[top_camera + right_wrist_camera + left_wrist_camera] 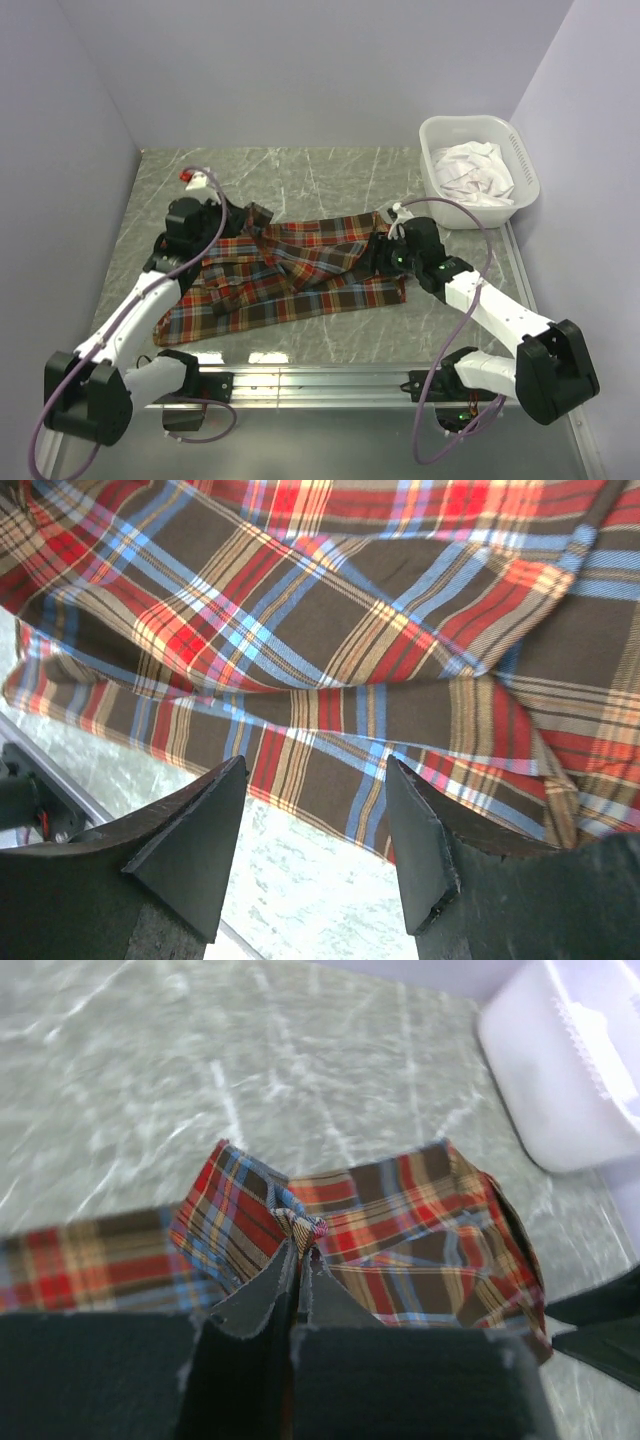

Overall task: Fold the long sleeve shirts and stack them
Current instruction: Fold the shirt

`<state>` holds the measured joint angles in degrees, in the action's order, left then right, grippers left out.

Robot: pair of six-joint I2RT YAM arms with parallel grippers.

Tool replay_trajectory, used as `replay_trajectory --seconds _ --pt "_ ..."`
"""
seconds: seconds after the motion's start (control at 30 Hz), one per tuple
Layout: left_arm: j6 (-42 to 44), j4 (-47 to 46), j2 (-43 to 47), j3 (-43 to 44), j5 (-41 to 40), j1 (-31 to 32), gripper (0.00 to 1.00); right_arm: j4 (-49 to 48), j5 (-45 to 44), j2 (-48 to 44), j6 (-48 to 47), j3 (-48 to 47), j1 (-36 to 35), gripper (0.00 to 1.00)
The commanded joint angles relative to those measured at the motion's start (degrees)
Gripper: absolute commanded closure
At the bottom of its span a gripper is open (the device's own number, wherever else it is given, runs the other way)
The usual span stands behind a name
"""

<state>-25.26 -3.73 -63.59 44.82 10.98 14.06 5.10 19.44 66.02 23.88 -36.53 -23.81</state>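
One long sleeve shirt (300, 280), plaid in red, orange, teal and dark brown, lies spread across the middle of the table. My left gripper (238, 222) is at its upper left part and is shut on a small pinch of the plaid cloth (303, 1226), which is bunched at the fingertips (285, 1260). My right gripper (383, 250) is at the shirt's right edge. In the right wrist view that gripper (315, 780) stands open well above the table, with the shirt's hem (330, 780) lying just beyond the tips and nothing gripped.
A white plastic basket (436, 132) holding crumpled white cloth (475, 170) stands at the back right, and shows again as a basket (560, 1080) in the left wrist view. Grey marbled tabletop (330, 180) lies behind the shirt. Purple walls close in three sides.
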Motion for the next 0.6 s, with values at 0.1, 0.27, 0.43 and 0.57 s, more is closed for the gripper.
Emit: replay_trajectory --seconds 0.1,0.27,0.43,0.57 --pt "-8.22 -6.11 11.63 -11.05 -20.72 -0.70 1.00 -1.85 -0.63 1.92 -1.99 -3.37 -2.20 0.35" --pt "-11.31 -10.50 13.76 -14.68 -19.96 -4.21 0.99 -1.76 -0.55 3.50 -2.43 -4.33 -3.26 0.35" --pt "-6.49 -13.23 8.31 -7.66 -10.73 -4.57 0.99 -1.50 -0.98 3.42 -2.70 -5.04 -3.52 0.36" --pt "-5.33 -16.05 9.36 -8.25 -13.42 -4.66 0.99 -1.33 -0.90 3.15 -2.78 -4.95 -3.52 0.36"
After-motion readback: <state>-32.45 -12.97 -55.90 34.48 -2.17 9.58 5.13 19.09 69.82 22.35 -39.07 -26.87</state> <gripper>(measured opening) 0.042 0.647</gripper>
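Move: The left hand already holds the raised sleeve's end; the shirt's left end lies about 12 cm back, 15 cm left and 18 cm below it. The sleeve's lower bend is some 12 cm back and 10 cm right of that hand, at about the same depth as the left end. From the open right hand, the shirt's left end lies about 45 cm left, 3 cm back and 8 cm below. Still pinching the sleeve end, the left hand swings about 7 cm left, dipping then rising, turning some 20 degrees counter-clockwise. ##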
